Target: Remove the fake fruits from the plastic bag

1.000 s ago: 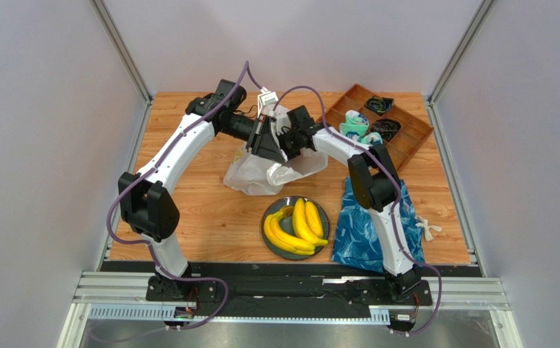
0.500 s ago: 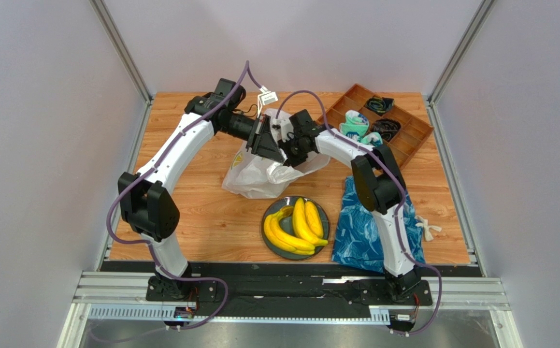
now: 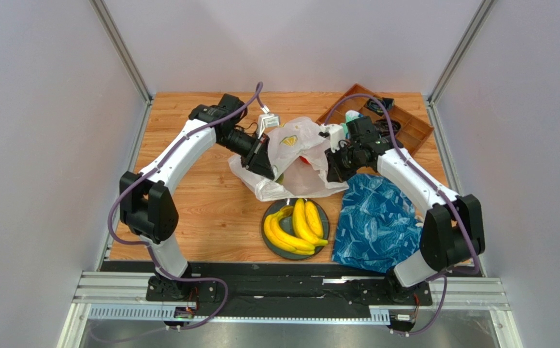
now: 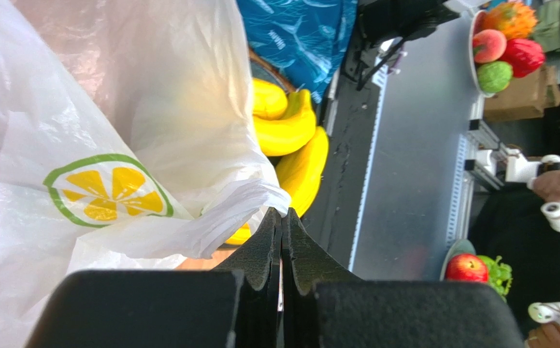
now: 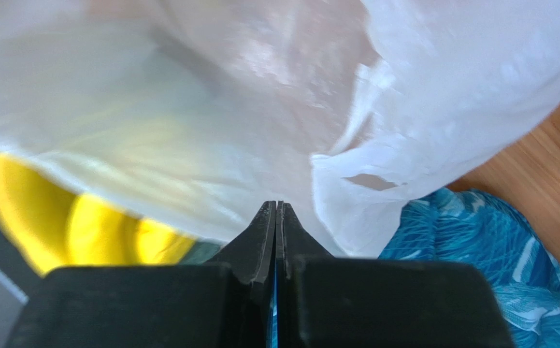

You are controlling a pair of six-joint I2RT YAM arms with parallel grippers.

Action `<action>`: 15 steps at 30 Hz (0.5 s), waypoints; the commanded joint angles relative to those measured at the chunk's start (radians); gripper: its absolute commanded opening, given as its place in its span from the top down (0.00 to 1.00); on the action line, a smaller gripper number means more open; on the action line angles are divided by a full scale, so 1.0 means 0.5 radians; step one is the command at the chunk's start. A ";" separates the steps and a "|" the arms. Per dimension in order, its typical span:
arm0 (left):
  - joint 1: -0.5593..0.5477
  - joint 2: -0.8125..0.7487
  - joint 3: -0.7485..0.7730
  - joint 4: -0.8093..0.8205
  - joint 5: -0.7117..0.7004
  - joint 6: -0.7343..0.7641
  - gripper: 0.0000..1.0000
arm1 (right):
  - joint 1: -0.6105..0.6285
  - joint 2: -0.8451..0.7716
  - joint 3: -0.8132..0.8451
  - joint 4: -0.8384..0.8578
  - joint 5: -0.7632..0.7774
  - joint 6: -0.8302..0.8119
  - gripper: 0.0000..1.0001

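The plastic bag [image 3: 293, 148], thin and white with a lemon-slice print [image 4: 108, 192], hangs from my left gripper. My left gripper [image 3: 269, 168] is shut on a twisted strip of the bag [image 4: 188, 232] at its fingertips [image 4: 283, 214]. On the bag's right side, my right gripper [image 3: 331, 168] is shut, its tips [image 5: 275, 206] empty in front of the film [image 5: 348, 196]. A reddish shape [image 3: 304, 156] shows faintly through the plastic. Yellow bananas [image 3: 296, 223] lie on a dark plate [image 3: 324, 210] just below the bag; they also show in the left wrist view [image 4: 290, 127].
A blue patterned cloth [image 3: 377, 217] lies to the right of the plate. A brown compartment tray [image 3: 406, 127] with small items stands at the back right, behind the right arm. Metal frame posts rise at both back corners.
The right gripper has shut and the right arm has swung to the bag's right side. The bag now spreads wider and hangs lower towards the plate. The left gripper stayed shut.
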 commanded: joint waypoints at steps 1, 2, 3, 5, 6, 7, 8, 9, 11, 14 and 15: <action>-0.048 0.026 0.063 0.123 -0.098 0.067 1.00 | 0.038 -0.032 0.183 -0.093 -0.411 -0.135 1.00; -0.048 0.041 0.072 0.151 -0.104 0.051 1.00 | 0.038 -0.020 0.244 -0.099 -0.427 -0.147 1.00; -0.048 0.050 0.081 0.160 -0.116 0.033 1.00 | 0.038 -0.008 0.269 -0.106 -0.446 -0.174 1.00; -0.045 0.050 0.087 0.163 -0.122 -0.013 1.00 | 0.044 0.004 0.294 -0.094 -0.488 -0.199 0.92; -0.045 0.017 0.063 0.181 -0.086 -0.026 1.00 | 0.050 0.023 0.282 -0.072 -0.464 -0.205 0.86; -0.042 -0.005 0.039 0.209 -0.058 -0.077 1.00 | 0.059 0.035 0.270 -0.005 -0.431 -0.175 0.79; -0.045 -0.026 0.014 0.267 -0.027 -0.105 1.00 | 0.069 0.050 0.254 0.038 -0.409 -0.157 0.65; -0.045 -0.072 -0.029 0.295 0.046 -0.166 1.00 | 0.072 0.087 0.230 0.087 -0.333 -0.132 0.53; -0.045 -0.097 -0.041 0.332 0.111 -0.219 1.00 | 0.081 0.121 0.208 0.262 -0.259 -0.055 0.22; -0.045 -0.124 -0.026 0.320 0.191 -0.268 1.00 | 0.102 0.195 0.245 0.419 -0.161 -0.085 0.06; -0.045 -0.118 0.013 0.305 0.197 -0.259 1.00 | 0.105 0.237 0.269 0.434 -0.203 -0.107 0.03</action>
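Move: The red fruit inside the bag lies about 8 cm ahead of the right hand, 7 cm to its left and 9 cm below. The green fruit, also in the bag, is some 3 cm ahead and 12 cm left; the bananas on the plate lie about 10 cm back and 8 cm left, 11 cm down. From the left hand, pinching the bag's rim, the red fruit is roughly 13 cm ahead, 7 cm right and 18 cm below. Open the shut right gripper almost fully while carrying it about 5 cm left over the bag's open mouth. Lift it first, then ease it forward and partly down towards the red fruit, swinging the fingers some 10 degrees up and counter-clockwise. Keep the left gripper pinching the rim; let it dip slightly, rise again and drift a little to the right. ##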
